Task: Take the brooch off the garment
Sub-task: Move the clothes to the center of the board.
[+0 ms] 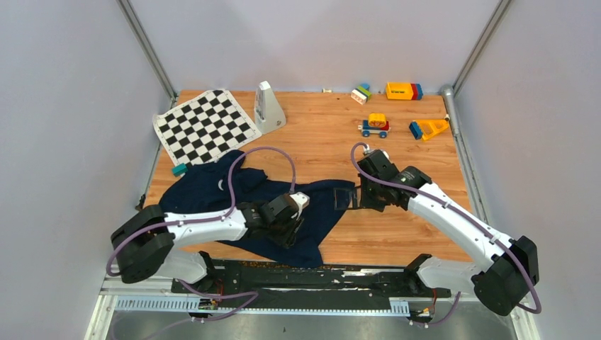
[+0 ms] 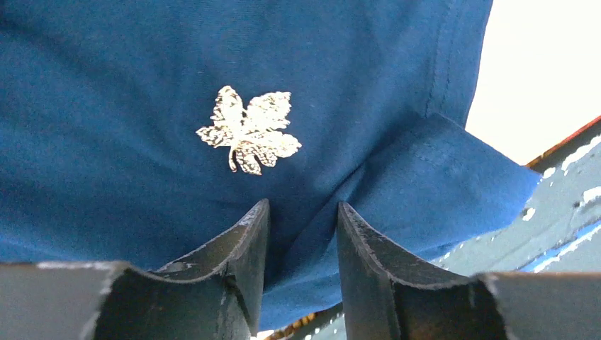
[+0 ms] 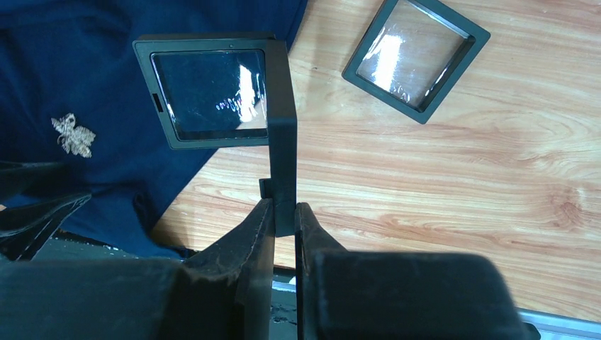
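The dark navy garment point(image 1: 212, 191) lies spread over the near left of the table. A pale leaf-shaped brooch point(image 2: 249, 131) is pinned to it and also shows in the right wrist view as the brooch point(image 3: 73, 134). My left gripper point(image 2: 303, 209) rests on the cloth just short of the brooch. Its jaws stand partly apart with a raised fold of cloth between them, and the brooch is not between them. My right gripper point(image 3: 285, 212) is shut on the edge of a black square frame point(image 3: 212, 88) with a clear film, held up over the garment's right edge.
A second black frame with film point(image 3: 417, 57) lies flat on the wood. At the back left are a chequered mat point(image 1: 204, 126), a white wedge-shaped object point(image 1: 268, 108) and a small teal block point(image 1: 178, 169). Toy blocks and a toy car point(image 1: 374, 126) sit back right.
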Robot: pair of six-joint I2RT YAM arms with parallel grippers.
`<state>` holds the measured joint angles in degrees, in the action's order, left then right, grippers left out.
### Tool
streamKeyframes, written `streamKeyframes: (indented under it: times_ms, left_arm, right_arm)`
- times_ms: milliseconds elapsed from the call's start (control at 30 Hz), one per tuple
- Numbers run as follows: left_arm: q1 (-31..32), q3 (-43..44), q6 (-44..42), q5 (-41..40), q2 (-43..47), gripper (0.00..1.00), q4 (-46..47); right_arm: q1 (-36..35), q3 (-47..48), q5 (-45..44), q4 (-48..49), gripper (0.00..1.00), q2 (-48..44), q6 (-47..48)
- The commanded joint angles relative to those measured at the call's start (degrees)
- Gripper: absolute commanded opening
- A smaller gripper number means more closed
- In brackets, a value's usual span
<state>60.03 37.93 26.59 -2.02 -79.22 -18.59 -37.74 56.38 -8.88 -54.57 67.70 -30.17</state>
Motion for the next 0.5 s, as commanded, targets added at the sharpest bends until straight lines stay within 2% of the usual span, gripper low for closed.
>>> streamKeyframes:
  times_ms: [0,133,233,333,467]
  left_arm:
    - [0.46,-4.17,7.76,1.15,7.7,0.52,-4.96]
    - [0.5,-4.91,7.56,-2.25,13.77,0.63,-6.89]
    - [0.45,-2.7,4.79,-4.94,17.01,0.66,-8.94]
    - [0.49,2.01,1.23,-7.86,17.15,0.69,-12.06]
    - [0.5,7.5,-2.03,-12.37,12.34,0.7,-15.14]
  right_arm:
    - [0.03,1.16,-0.3,-0.72,0.0,-1.99,-0.95]
    - [0.03,1.25,-0.18,-0.53,0.0,-2.14,-0.86]
    - [0.03,1.33,0.37,-0.38,0.0,-2.0,-0.64]
    - [0.03,1.54,0.54,-0.29,0.0,-1.87,-0.45]
    - [0.09,1.97,0.67,-0.28,0.0,-2.13,-0.44]
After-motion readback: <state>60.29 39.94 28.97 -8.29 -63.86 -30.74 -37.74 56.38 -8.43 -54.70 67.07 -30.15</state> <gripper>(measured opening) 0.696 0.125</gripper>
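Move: The raised fold of the garment is right at the left fingers, between them and about 1 cm below the hand point. The brooch lies on the cloth about 4 cm straight ahead and 1 cm lower, the garment's near right corner some 8 cm to the right and 4 cm back. The clear case in the right hand hangs roughly 11 cm ahead, 15 cm right and 4 cm up. From the right hand, the fold is about 20 cm left, 7 cm back and 11 cm down. Back and left first, some 3 cm low over the board with the garment's fold at its fingertips, the left hand already widening its half-open fingers; then it climbs, curving forward again, until it is about 6 cm higher. The fingers open well wider, let the fold go and end clear above the cloth, with hardly any turn of the wrist. ##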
